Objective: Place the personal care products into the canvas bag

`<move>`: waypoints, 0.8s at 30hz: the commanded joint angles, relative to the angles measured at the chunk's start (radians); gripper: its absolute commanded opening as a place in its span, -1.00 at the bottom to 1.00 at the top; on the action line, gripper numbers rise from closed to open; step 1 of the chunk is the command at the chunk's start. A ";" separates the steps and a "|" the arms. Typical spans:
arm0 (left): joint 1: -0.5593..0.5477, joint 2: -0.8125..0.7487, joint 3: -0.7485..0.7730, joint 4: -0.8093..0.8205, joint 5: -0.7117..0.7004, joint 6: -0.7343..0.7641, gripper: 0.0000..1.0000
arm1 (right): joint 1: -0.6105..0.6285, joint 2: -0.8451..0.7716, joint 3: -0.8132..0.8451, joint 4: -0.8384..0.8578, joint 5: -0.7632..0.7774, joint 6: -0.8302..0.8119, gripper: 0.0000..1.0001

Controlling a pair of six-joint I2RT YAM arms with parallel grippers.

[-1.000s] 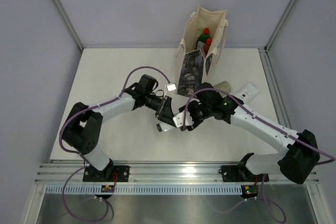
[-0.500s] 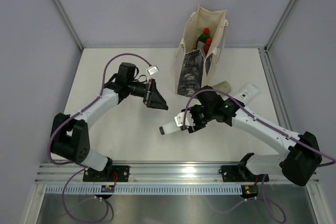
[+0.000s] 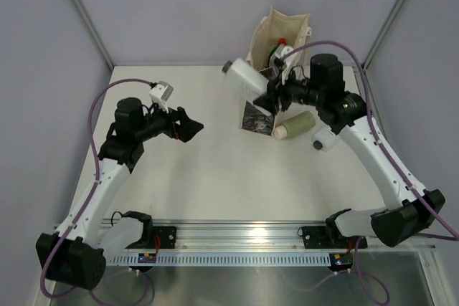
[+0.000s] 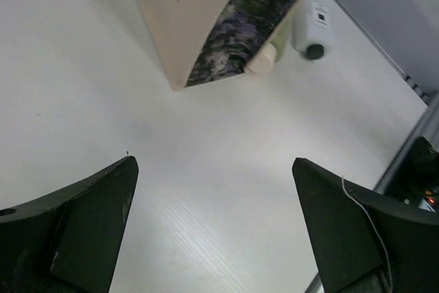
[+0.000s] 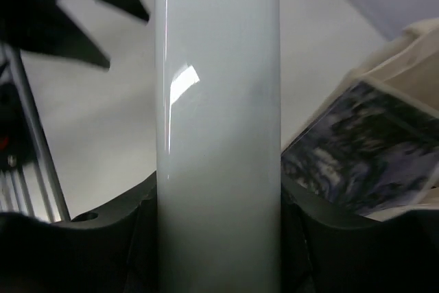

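The cream canvas bag (image 3: 267, 39) stands at the table's back, its dark picture panel (image 3: 255, 114) facing me. A red-capped bottle (image 3: 282, 43) shows inside it. My right gripper (image 3: 270, 95) is shut on a flat white bottle (image 3: 244, 77), held in the air just left of the bag; the wrist view shows the white bottle (image 5: 216, 135) clamped between both fingers, the bag's panel (image 5: 357, 149) behind. A pale green cylinder (image 3: 295, 125) and another white bottle (image 3: 324, 138) lie right of the bag. My left gripper (image 3: 189, 125) hangs open and empty, well left of the bag (image 4: 206, 25).
Grey enclosure walls with metal posts bound the table on three sides. An aluminium rail (image 3: 237, 234) runs along the near edge by the arm bases. The left wrist view shows the cylinder's end (image 4: 264, 60) and the dark-capped white bottle (image 4: 312, 29) beside the bag's foot.
My left gripper opened, let go of the white bottle and drew back to the left. My right gripper kept the bottle and carried it up and back to the bag's left side.
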 commanded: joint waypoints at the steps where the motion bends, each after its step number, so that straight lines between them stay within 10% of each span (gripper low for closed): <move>1: -0.001 -0.103 -0.077 0.100 -0.230 -0.053 0.98 | -0.031 0.053 0.220 0.271 0.088 0.463 -1.00; 8: -0.001 -0.270 -0.214 0.100 -0.289 -0.133 0.98 | -0.081 0.329 0.567 0.189 0.649 0.756 -1.00; 15: -0.001 -0.431 -0.269 0.024 -0.348 -0.138 0.98 | -0.166 0.530 0.753 0.144 0.710 0.862 -1.00; 24: -0.001 -0.537 -0.334 -0.009 -0.385 -0.170 0.98 | -0.166 0.580 0.669 0.225 0.577 0.778 -0.49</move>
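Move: My right fingers already grip the white bottle in the air. The canvas bag's mouth, where it is headed, lies about 27 cm ahead, 8 cm to my right and some 4 cm lower. From that same hand, the olive bottle lies on the table about 17 cm ahead, 17 cm right and 29 cm down; the other white bottle is 15 cm ahead, 29 cm right. From my empty left hand the bag's mouth is roughly 28 cm ahead and 30 cm right, slightly higher. Keeping my hold on the white bottle, I swing my right hand about 24 cm forward and some 8 cm right in an arch, rising about 12 cm and then sinking 15 cm into the bag's mouth. On the way I turn the wrist some 60 degrees clockwise and tip the bottle downward. My open left hand retreats to the left and back, turning counter-clockwise. ##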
